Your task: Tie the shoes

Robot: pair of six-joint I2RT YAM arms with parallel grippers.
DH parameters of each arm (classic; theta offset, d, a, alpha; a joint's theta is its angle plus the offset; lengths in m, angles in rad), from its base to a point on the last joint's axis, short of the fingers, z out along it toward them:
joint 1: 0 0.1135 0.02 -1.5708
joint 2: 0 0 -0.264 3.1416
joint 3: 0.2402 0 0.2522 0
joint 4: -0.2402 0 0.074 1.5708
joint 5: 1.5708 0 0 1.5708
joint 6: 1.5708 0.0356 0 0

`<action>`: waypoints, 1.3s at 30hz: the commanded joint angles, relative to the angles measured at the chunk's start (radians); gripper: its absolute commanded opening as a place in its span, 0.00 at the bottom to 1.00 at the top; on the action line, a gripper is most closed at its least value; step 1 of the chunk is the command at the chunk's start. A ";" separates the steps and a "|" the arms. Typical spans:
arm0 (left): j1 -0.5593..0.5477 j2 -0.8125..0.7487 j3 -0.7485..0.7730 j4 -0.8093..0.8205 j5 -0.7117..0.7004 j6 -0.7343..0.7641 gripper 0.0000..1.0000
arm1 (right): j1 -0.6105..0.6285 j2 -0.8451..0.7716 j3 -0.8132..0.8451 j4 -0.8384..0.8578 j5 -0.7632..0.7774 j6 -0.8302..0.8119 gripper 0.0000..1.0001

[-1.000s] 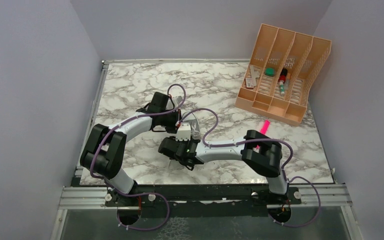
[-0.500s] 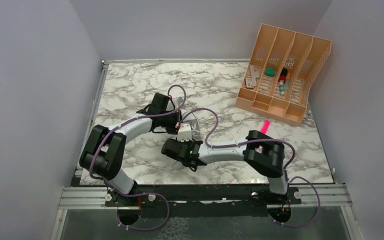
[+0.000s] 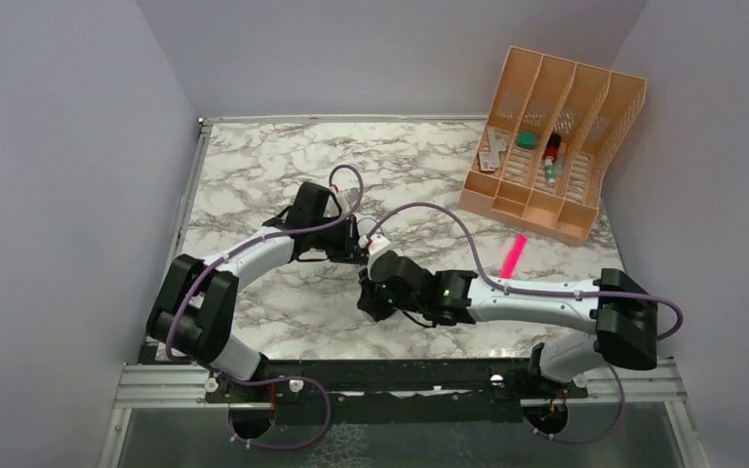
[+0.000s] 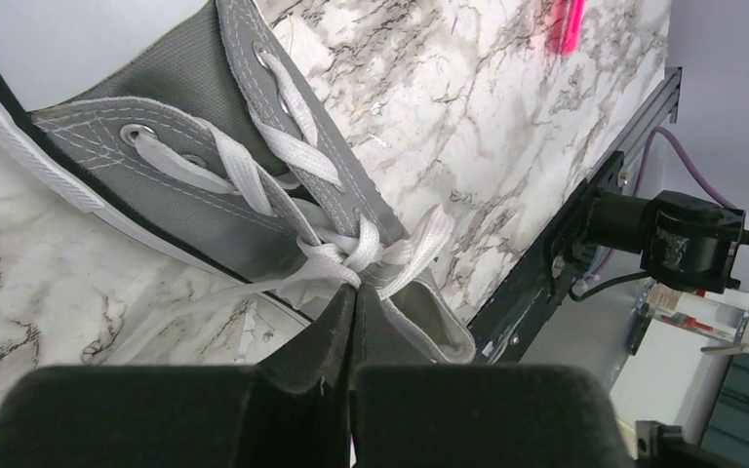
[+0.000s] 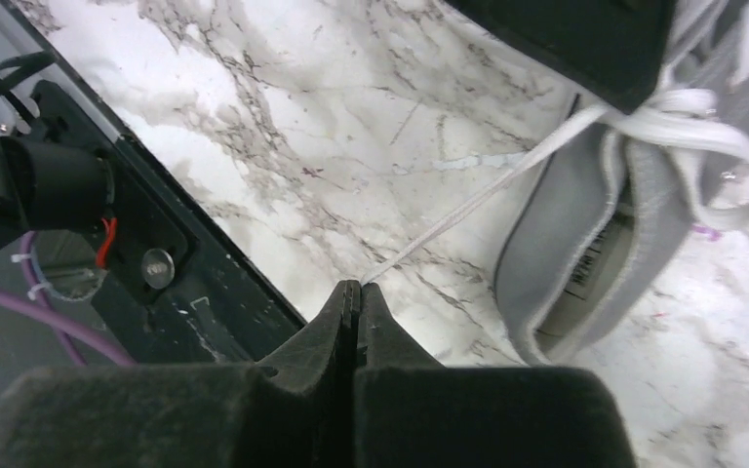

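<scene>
In the left wrist view the shoe, a grey canvas sneaker (image 4: 180, 219) with white laces (image 4: 288, 166), lies on the marble. My left gripper (image 4: 354, 290) is shut on the laces at the crossing near the top eyelets. My right gripper (image 5: 358, 285) is shut on the end of one lace (image 5: 478, 200). That lace runs taut up to the shoe's lacing. From above, both grippers (image 3: 359, 252) (image 3: 371, 300) crowd over the shoe (image 3: 381, 260), so only a white bit of it shows.
A peach desk organizer (image 3: 546, 146) with small items stands at the back right. A pink marker (image 3: 514, 255) lies on the marble behind the right arm. The black rail at the table's near edge (image 5: 156, 263) is close below my right gripper.
My right gripper has closed on the lace end, and the right arm has swung out to the right. The shoe and my left gripper have hardly moved.
</scene>
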 commanded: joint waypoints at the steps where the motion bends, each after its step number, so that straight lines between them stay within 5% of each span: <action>1: 0.006 -0.041 -0.022 0.055 0.012 0.001 0.00 | -0.023 -0.064 0.016 -0.123 -0.020 -0.114 0.01; 11: 0.006 -0.041 -0.025 0.062 0.005 -0.020 0.00 | -0.268 -0.065 0.137 -0.167 -0.061 -0.296 0.01; 20: 0.006 -0.045 -0.026 0.065 -0.007 -0.039 0.00 | -0.319 0.046 0.267 -0.171 -0.037 -0.383 0.01; 31: 0.006 -0.026 0.016 0.032 -0.004 -0.018 0.00 | -0.450 0.152 0.361 -0.163 -0.242 -0.269 0.01; 39: 0.006 -0.012 0.031 0.029 0.001 -0.022 0.00 | -0.500 0.290 0.538 -0.305 -0.271 -0.114 0.01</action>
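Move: The toe of the shoe, which the right hand's lace is carried towards, lies about 19 cm ahead of that hand, 1 cm to its right and 10 cm below. The left fingertips are 11 cm ahead of the right hand, level sideways; the knot is 10 cm ahead and 4 cm right, the heel opening 3 cm ahead and 6 cm right. From the left hand, the knot sits 3 cm right, 1 cm back and just below, the toe 8 cm straight ahead. The lace still pinched in the shut right fingers is carried forward some 19 cm, first swinging out about 6 cm to the right and rising about 6 cm, past the right side of the left fingertips towards the toe, ending a little left of its widest swing and slightly lower than its peak. The left hand keeps its pinch on the lace by the knot, easing up only about 1 cm. ##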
